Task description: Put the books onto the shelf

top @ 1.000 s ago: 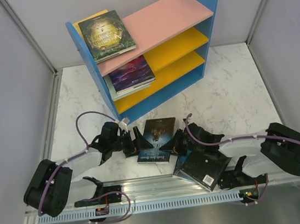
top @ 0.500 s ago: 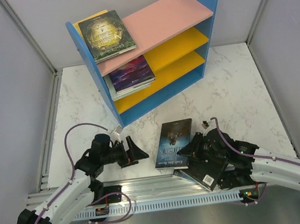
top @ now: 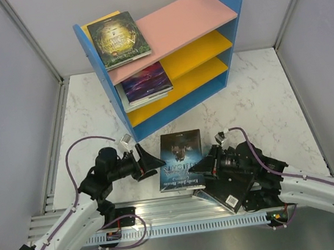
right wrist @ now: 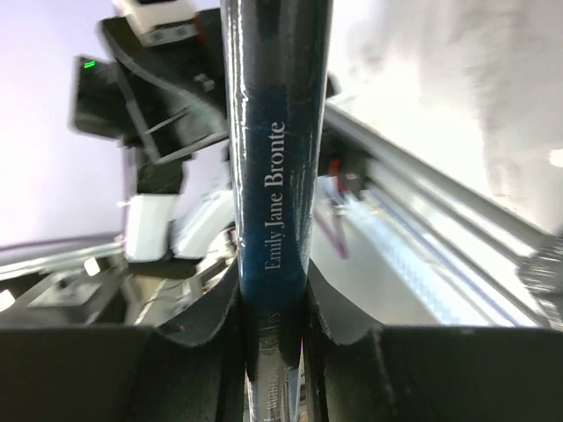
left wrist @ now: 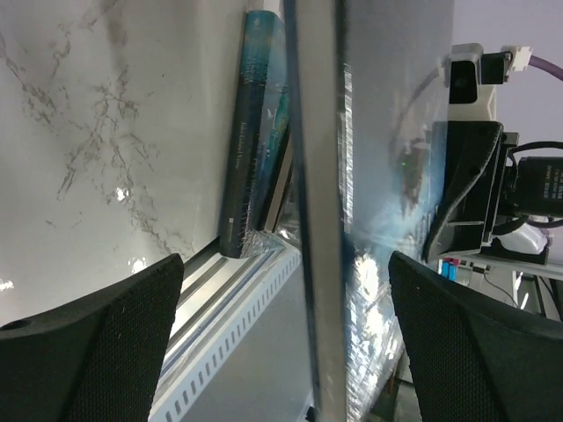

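Note:
My right gripper (top: pixel 204 167) (right wrist: pixel 274 303) is shut on the spine of a dark blue book (top: pixel 182 159) (right wrist: pixel 277 193), holding it above the table's near side. My left gripper (top: pixel 154 162) (left wrist: pixel 286 352) stands open at that book's left edge (left wrist: pixel 318 220), which runs between the fingers (left wrist: pixel 97 343) without touching them. On the shelf (top: pixel 187 17), a dark green book (top: pixel 118 40) lies over a yellow one (top: pixel 99 20) on the pink top. A purple galaxy book (top: pixel 146 81) tops a small pile on the upper yellow board. A black book (top: pixel 229 187) lies under my right arm.
A slotted metal rail (top: pixel 186 221) runs along the near edge, and the black book partly rests on it. Grey walls close in the marble table (top: pixel 256 101) on both sides. The shelf stands at the back centre.
My right gripper has carried the dark blue book a little left and turned it straighter. My left arm has mainly risen, its open fingers now at the book's edge.

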Robot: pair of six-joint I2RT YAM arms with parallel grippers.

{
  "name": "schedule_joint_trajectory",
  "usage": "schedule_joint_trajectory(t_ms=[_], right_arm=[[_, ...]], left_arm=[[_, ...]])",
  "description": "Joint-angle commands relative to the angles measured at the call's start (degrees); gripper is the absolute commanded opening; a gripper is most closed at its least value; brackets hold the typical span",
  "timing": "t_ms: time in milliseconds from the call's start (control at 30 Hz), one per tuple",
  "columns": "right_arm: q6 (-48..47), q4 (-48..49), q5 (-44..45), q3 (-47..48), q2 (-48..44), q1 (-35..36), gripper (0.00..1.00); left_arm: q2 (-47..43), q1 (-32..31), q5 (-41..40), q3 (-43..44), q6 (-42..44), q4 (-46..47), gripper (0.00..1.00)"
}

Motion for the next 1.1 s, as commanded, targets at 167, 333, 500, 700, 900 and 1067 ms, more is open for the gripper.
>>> schedule_joint_trajectory(t_ms=[167, 333, 500, 700, 900, 1067], right_arm=[[8.62, 33.99, -7.59, -2.09, 3.12, 0.12, 0.0], [9.85, 38.3, -7.42, -3.5, 4.52, 0.12, 0.0], [11.34, 44.61, -7.33, -4.38, 7.25, 0.03, 0.0], [13.54, 52.0, -7.94, -5.61, 11.3, 0.12, 0.0], [13.8, 54.64, -7.68, -5.17, 13.05, 0.03, 0.0], [14.77, 58.43, -8.03, -5.43, 14.81, 0.03, 0.0]], left_arm=[[-3.28, -0.32, -0.23, 2.07, -6.87, 6.27, 0.97], [-4.52, -0.32, 0.47, 2.33, -10.48, 10.41, 0.72], [-4.87, -0.58, 0.47, 3.04, -13.2, 13.22, 0.48], [-4.61, -1.11, 0.56, 3.13, -16.63, 17.7, 0.46], [-3.03, -2.51, 1.0, 3.83, -17.16, 18.94, 0.44], [-0.32, -4.27, 2.14, 4.18, -17.87, 23.07, 0.4]])
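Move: The right hand already grips the Emily Brontë book by its right edge; the book's middle lies some 7 cm to this hand's left, 4 cm farther out and about level. From the open left hand that middle is about 10 cm to the right, level with it in reach and height. The black book lies on the table some 13 cm to the right hand's right, 2 cm back and 15 cm down; the shelf's near left foot is about 17 cm ahead and 7 cm left of the left hand, 12 cm below. The left hand rises some 8 cm and eases about 2 cm right onto the far part of the book's left edge, tilting its fingers from sloping down towards level as they close from wide open to under half and pinch that edge. Meanwhile the right hand keeps its grip on the right edge, lifts about 5 cm with a slight drift left and back, and rolls roughly 20 degrees so that the book's left side comes up to the left fingers. ##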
